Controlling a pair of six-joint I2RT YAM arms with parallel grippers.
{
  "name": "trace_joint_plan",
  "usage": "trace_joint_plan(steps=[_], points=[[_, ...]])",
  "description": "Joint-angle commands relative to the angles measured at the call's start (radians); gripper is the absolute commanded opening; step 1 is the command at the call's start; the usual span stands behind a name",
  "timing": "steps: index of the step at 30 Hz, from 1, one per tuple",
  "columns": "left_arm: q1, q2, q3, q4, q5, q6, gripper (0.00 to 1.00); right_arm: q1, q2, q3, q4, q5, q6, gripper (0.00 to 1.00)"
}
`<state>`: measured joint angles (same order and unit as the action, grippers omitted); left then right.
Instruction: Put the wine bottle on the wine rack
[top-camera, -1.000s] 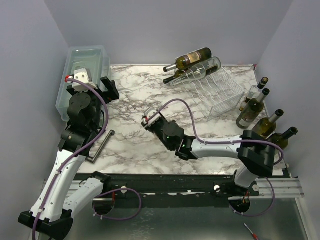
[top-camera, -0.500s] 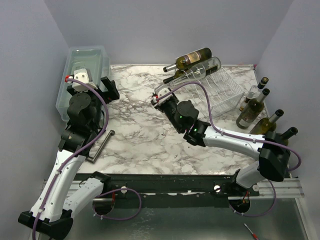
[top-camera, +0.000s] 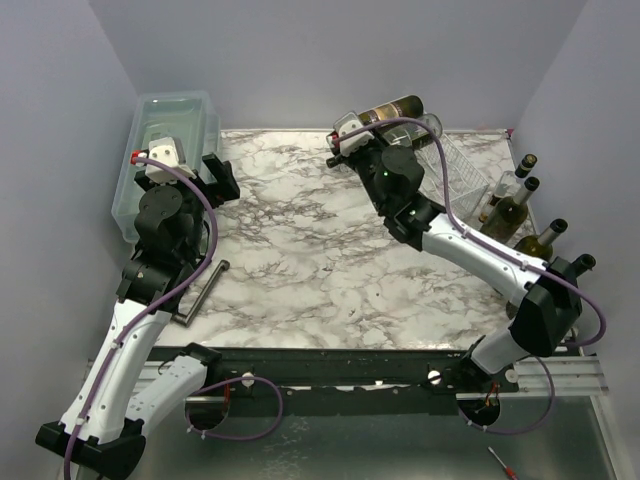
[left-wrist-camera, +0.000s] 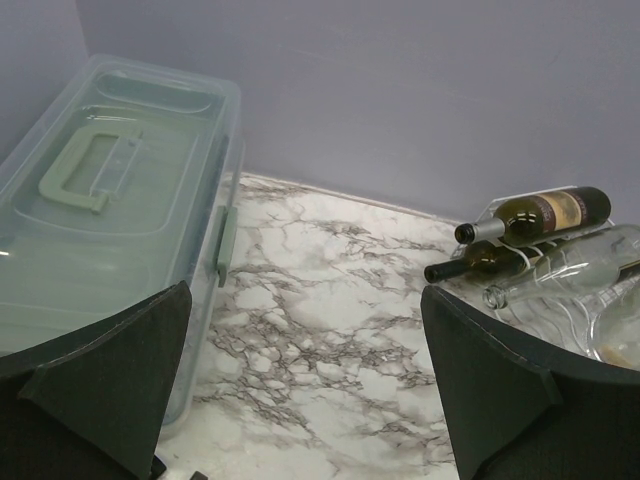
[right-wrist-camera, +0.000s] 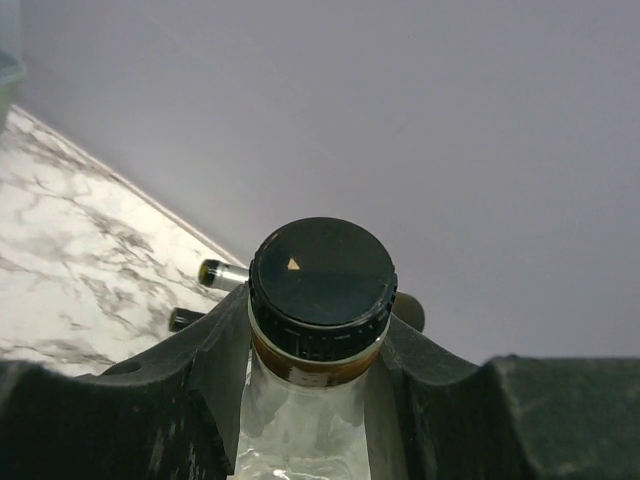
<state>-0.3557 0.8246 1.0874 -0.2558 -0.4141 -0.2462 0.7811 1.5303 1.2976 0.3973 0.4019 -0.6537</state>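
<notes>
My right gripper (right-wrist-camera: 318, 335) is shut on the neck of a clear wine bottle (right-wrist-camera: 300, 420) with a black screw cap (right-wrist-camera: 322, 272). In the top view that gripper (top-camera: 346, 132) is raised at the left end of the white wire wine rack (top-camera: 458, 190), and the arm hides the held bottle's body. On the rack (left-wrist-camera: 560, 325) lie two dark bottles (left-wrist-camera: 540, 213) and an uncapped clear bottle (left-wrist-camera: 565, 280). At the left, my left gripper (left-wrist-camera: 310, 400) is open at the bin's right edge.
A translucent lidded plastic bin (top-camera: 168, 135) stands at the back left. Several upright bottles (top-camera: 512, 205) line the right edge of the table. A metal bar (top-camera: 204, 292) lies near the left arm. Walls close in the back and sides.
The right arm has swung from the table's middle to the back, carrying the clear bottle up to the rack's left end. The left arm has not moved.
</notes>
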Motion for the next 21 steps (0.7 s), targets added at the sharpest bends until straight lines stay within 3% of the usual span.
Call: trace_joint_plan(steps=[1,12,21], points=[[-0.003,-0.014,-0.009,0.013,-0.018,0.005,0.99,-0.072,0.021,0.108,0.024,-0.11,-0.15,0.01],[-0.003,-0.008,-0.007,0.013,-0.012,0.008,0.99,-0.159,0.149,0.158,0.006,-0.103,-0.496,0.0],[-0.003,0.009,-0.011,0.016,-0.018,0.013,0.99,-0.238,0.219,0.147,0.032,-0.145,-0.625,0.01]])
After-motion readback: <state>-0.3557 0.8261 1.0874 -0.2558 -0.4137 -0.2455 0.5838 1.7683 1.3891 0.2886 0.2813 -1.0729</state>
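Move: The right hand already grips the clear wine bottle by its neck above the wine rack; the free slot it goes for has its middle about 16 cm ahead, 16 cm to the hand's right and some 24 cm below. Beside that slot, the clear bottle already racked lies about 22 cm ahead and 11 cm right of the hand, and the upper green bottle some 27 cm ahead and 6 cm right. From the left hand the slot is roughly 27 cm ahead, 55 cm right and 25 cm lower. Keeping its grip on the neck, the right hand carries the clear bottle forward about 10 cm and some 5 cm to the right, at first almost level and then sinking nearly 9 cm, towards the rack's free slot on the near side of the racked clear bottle. As it travels the wrist rolls some 30 degrees, its left side going down, so that the hanging body of the bottle swings out to the right towards lying flat. ##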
